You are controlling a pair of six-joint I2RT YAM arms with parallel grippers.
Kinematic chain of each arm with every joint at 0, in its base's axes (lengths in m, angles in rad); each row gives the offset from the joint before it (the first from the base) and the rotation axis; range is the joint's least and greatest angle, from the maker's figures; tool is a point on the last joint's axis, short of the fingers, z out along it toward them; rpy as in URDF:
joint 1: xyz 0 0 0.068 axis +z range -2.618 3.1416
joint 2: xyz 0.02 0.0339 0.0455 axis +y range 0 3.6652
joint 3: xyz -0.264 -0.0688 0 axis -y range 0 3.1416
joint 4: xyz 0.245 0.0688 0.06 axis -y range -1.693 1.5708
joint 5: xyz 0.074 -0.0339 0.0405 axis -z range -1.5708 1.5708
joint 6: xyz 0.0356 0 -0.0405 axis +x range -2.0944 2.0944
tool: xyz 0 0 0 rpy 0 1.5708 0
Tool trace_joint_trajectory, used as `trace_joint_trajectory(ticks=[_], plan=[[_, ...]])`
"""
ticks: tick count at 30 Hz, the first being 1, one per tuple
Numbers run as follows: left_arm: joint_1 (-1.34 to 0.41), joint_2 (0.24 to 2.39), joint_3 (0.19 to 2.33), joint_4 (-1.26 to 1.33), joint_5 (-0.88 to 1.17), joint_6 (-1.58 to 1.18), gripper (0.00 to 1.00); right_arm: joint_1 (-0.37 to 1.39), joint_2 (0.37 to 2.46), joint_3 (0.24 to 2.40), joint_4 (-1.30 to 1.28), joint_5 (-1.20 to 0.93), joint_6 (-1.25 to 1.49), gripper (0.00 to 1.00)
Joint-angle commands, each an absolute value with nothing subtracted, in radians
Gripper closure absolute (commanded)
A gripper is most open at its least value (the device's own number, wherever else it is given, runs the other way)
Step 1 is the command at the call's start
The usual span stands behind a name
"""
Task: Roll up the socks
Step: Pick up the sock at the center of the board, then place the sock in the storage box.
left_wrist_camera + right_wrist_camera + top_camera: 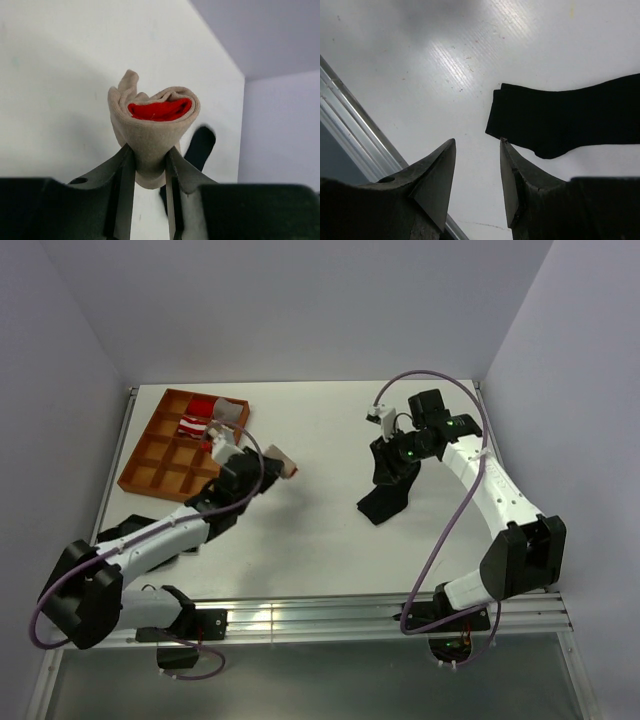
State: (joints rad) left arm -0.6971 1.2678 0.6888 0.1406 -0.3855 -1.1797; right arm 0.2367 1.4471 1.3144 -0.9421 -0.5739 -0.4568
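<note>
The beige sock (pixel 152 127) is rolled into a loop with its red end (pixel 160 110) tucked inside. It hangs above the table with my left gripper (pixel 148 152) shut on its lower fold. From above, this sock (pixel 281 462) sticks out past the left gripper (pixel 262 468), just right of the tray. The black sock (pixel 565 117) lies flat on the table. My right gripper (pixel 477 142) hovers open beside its near end with nothing between its fingers. In the top view the black sock (pixel 381 502) lies just below the right gripper (pixel 393 468).
An orange compartment tray (pixel 165 462) sits at the back left, holding a red-and-white striped bundle and some plain ones. The table's metal front rail (pixel 350 145) runs along the near edge. Grey walls enclose the table on three sides.
</note>
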Motion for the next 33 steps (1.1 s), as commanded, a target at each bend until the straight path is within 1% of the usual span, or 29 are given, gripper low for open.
trace_joint_trajectory(ticks=[1,5,7,10,13,17,23,26,33], plan=[[-0.539,1.253,0.791,0.095,-0.272,-1.036,1.00,0.216,1.379,1.321,-0.919,-0.566,-0.453,0.52],[-0.391,1.307,0.899,0.100,-0.167,-0.985,1.00,0.206,1.359,1.322,-0.907,-0.557,-0.451,0.52],[-0.289,1.344,0.920,0.110,-0.088,-0.983,1.00,0.199,1.356,1.319,-0.904,-0.557,-0.457,0.52],[-0.152,1.391,0.960,0.133,-0.029,-0.973,1.00,0.190,1.353,1.305,-0.899,-0.558,-0.480,0.52],[-0.039,1.433,0.979,0.155,-0.009,-0.951,1.00,0.173,1.342,1.289,-0.876,-0.557,-0.497,0.52],[0.107,1.494,0.962,0.262,0.107,-0.950,1.00,0.146,1.332,1.261,-0.848,-0.575,-0.511,0.52],[0.204,1.630,1.002,0.294,0.170,-0.922,1.00,0.114,1.338,1.223,-0.818,-0.583,-0.541,0.52],[0.225,1.687,1.003,0.330,0.219,-0.914,1.00,0.101,1.336,1.215,-0.819,-0.588,-0.558,0.52],[0.236,1.790,1.000,0.359,0.229,-0.934,1.00,0.081,1.342,1.203,-0.816,-0.591,-0.574,0.52]])
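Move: The left hand holds the beige-and-red sock roll; the empty box compartment it is bound for lies about 27 cm to its left, 16 cm ahead and 13 cm below. Beyond that compartment by some 9 cm, and 3 cm to its right, sits the striped sock; the cream sock is about 6 cm beyond the compartment and 10 cm to its right. For the empty right hand, the black sock is roughly 8 cm ahead, 3 cm to the right and 16 cm below. The left hand keeps its pinch on the beige sock roll and sweeps it about 28 cm left and 16 cm forward to the wooden box, arching up some 6 cm first and then sinking about 12 cm towards the empty compartment on the near side of the striped sock, while the wrist swings some 20 degrees counter-clockwise. The right hand, fingers still parted and touching nothing, drifts about 5 cm right and slightly forward above the black sock, rising a couple of centimetres and settling back. ##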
